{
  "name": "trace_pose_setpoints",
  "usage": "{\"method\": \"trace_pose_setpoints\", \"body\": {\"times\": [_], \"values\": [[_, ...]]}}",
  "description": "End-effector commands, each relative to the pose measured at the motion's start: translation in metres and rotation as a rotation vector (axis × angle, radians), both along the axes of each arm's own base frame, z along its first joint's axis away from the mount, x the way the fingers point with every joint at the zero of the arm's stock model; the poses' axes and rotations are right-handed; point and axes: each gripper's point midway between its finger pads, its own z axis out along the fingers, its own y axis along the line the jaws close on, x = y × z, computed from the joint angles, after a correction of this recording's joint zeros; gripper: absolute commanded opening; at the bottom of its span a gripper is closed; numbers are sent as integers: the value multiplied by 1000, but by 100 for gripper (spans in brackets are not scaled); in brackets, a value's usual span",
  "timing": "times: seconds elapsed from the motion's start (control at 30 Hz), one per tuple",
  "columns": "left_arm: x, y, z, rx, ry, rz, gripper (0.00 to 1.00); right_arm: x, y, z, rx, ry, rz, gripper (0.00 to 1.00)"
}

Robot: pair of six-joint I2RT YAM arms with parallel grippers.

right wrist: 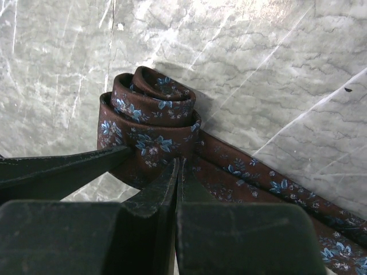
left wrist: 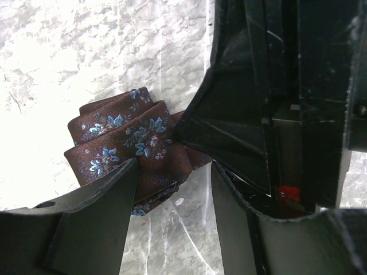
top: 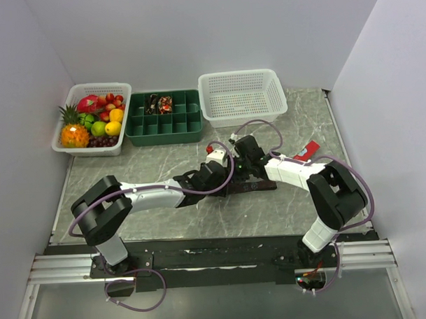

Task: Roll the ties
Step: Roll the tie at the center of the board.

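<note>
A dark brown tie (right wrist: 150, 123) with blue flowers lies on the marble table, one end rolled into a loose coil and its tail (right wrist: 275, 183) running off to the lower right. My right gripper (right wrist: 180, 165) is shut, its tips pressed against the tie at the foot of the coil. No fabric shows between its fingers. My left gripper (left wrist: 172, 177) stands open beside the coil (left wrist: 123, 137), one finger (left wrist: 97, 212) lying over the coil's edge. In the top view both grippers, left (top: 212, 175) and right (top: 238, 171), meet over the tie (top: 254, 187) at mid-table.
At the back stand a fruit basket (top: 65, 143), a green compartment tray (top: 163, 130) holding rolled ties, and a white mesh basket (top: 243, 115). A small red bar (top: 307, 150) lies behind the right arm. White walls close in both sides.
</note>
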Motion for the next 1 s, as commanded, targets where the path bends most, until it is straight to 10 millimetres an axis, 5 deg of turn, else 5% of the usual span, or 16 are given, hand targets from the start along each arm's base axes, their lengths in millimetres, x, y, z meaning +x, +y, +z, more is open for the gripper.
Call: {"method": "trace_pose_setpoints", "body": {"times": [0.0, 0.23, 0.47, 0.7, 0.97], "values": [[-7, -16, -4, -60, 29, -41, 59, 8, 12, 23, 60, -58, 37, 0], [-10, -20, -6, -85, 42, -57, 59, 7, 19, 18, 83, -33, 62, 0], [-12, -20, -11, -79, 50, -63, 52, 5, 22, 33, 123, -77, 87, 0], [-11, -17, -16, -61, 54, -47, 15, 7, 22, 26, 110, -58, 79, 0], [-9, -9, -27, -14, 66, -14, 1, 9, 8, 23, 44, -65, 29, 0]]}}
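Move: The left hand is open, with the rolled tie about 2 cm ahead, 2 cm to its left and 2 cm below. From the shut right hand that roll lies some 3 cm to the left, about 1 cm nearer the base and 1 cm lower. The unrolled tail's middle is roughly 11 cm right of the left hand, level with it. The green tray sits some 25 cm ahead and 18 cm left of the left hand. With one finger already against the roll, the left gripper slides about 1.5 cm to the right and slightly down, then shuts almost completely at the roll's near right edge, beside the right fingertips. The closed right fingers stay against the roll, easing about 1 cm left and up and turning only a few degrees. ##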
